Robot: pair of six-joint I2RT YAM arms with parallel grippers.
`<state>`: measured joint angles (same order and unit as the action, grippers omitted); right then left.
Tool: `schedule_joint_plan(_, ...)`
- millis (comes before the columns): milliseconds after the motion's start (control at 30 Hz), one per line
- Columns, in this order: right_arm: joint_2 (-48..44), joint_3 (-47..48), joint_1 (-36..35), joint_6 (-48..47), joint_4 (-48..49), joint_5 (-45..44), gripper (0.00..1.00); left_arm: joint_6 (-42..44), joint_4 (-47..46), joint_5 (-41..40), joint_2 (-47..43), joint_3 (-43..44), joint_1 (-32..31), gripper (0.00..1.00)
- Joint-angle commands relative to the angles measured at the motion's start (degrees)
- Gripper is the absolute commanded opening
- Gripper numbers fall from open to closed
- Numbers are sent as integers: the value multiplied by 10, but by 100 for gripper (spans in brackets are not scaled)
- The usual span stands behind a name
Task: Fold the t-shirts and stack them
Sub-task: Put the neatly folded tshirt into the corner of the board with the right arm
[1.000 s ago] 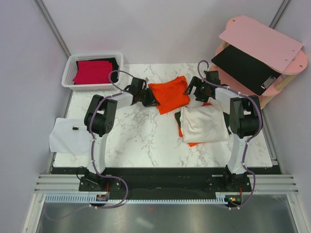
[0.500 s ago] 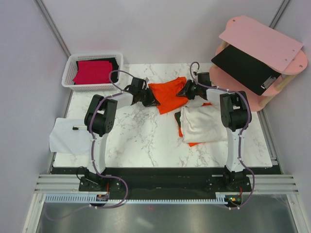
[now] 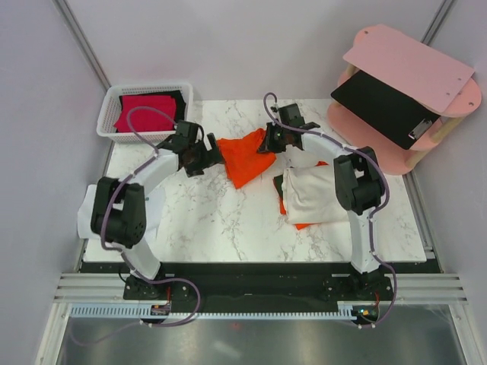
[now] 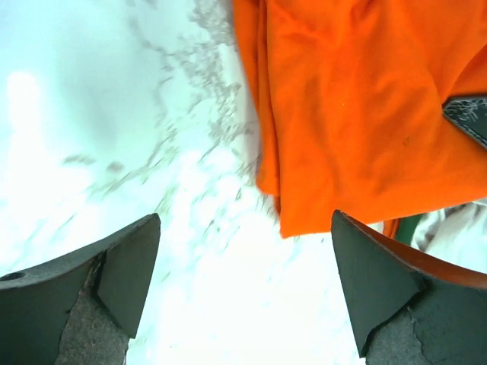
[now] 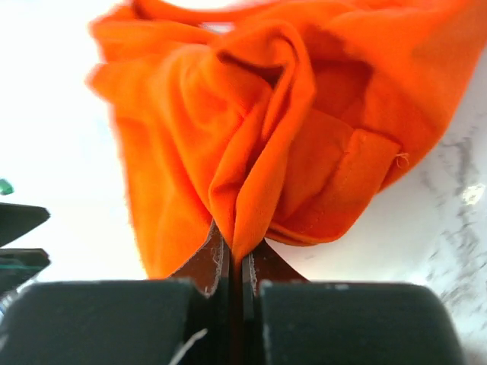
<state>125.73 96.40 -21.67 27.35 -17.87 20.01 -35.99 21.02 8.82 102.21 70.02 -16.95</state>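
Note:
The bright orange t-shirt point(image 3: 242, 156) lies bunched on the marble table at mid-back. My right gripper point(image 3: 268, 141) is shut on a fold of its right edge; in the right wrist view the cloth point(image 5: 266, 129) rises pinched between the jaws point(image 5: 242, 255). My left gripper point(image 3: 212, 155) stands open just left of the shirt, holding nothing. In the left wrist view its gripper point(image 4: 245, 228) is over bare marble, with the orange shirt point(image 4: 358, 114) ahead to the right. A crimson-red t-shirt point(image 3: 144, 112) lies over a black one in the basket.
The white basket point(image 3: 104, 122) stands at the back left. A folded white shirt point(image 3: 318, 194) tops a stack on the right. A pink shelf point(image 3: 411, 61) holds a black clipboard point(image 3: 384, 103). A white cloth point(image 3: 95, 213) hangs at the left edge.
My left gripper let go of the orange shirt, opened and drew back left. My right gripper shut on the shirt's right edge, and the shirt moved left.

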Motion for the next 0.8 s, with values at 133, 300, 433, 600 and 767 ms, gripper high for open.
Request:
schedule_joint_plan(133,-175,13,-4,-33,-77,-37,0,43,104,-106,-173,-66,2,100)
schedule_joint_plan(300,-268,-41,-5,-40,-117,-63,0,48,104,-108,-175,-109,2,100)
schedule_joint_plan(433,-355,-88,-4,-37,-140,-92,0,43,98,-100,-167,-129,2,100)
schedule_joint_plan(600,-442,-191,9,-20,-175,-162,0,44,97,-93,-172,-143,1,100)
schedule_joint_plan(767,-503,-325,94,0,-162,-139,1,46,97,-91,-187,-150,1,100)
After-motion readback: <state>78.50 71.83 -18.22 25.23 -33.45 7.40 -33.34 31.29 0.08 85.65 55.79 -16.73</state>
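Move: The pile under the folded white shirt, where the orange t-shirt is going, has its middle about 16 cm back and 15 cm to the right of the right hand, some 4 cm lower. The orange t-shirt, already pinched in that hand, bulks about 5 cm to its left, 4 cm back and 3 cm below. The pink shelf stands some 33 cm right and 3 cm ahead. From the left hand the white pile lies roughly 29 cm right, 14 cm back and 5 cm lower. The orange t-shirt, still pinched in the shut right fingers, is first raised nearly straight up, then carried back and right towards the white pile while rising some 18 cm, sinking slightly at the end; the wrist tips up about 15 degrees. The open left hand withdraws from the shirt, back and left about 10 cm, rising and then sinking again. ##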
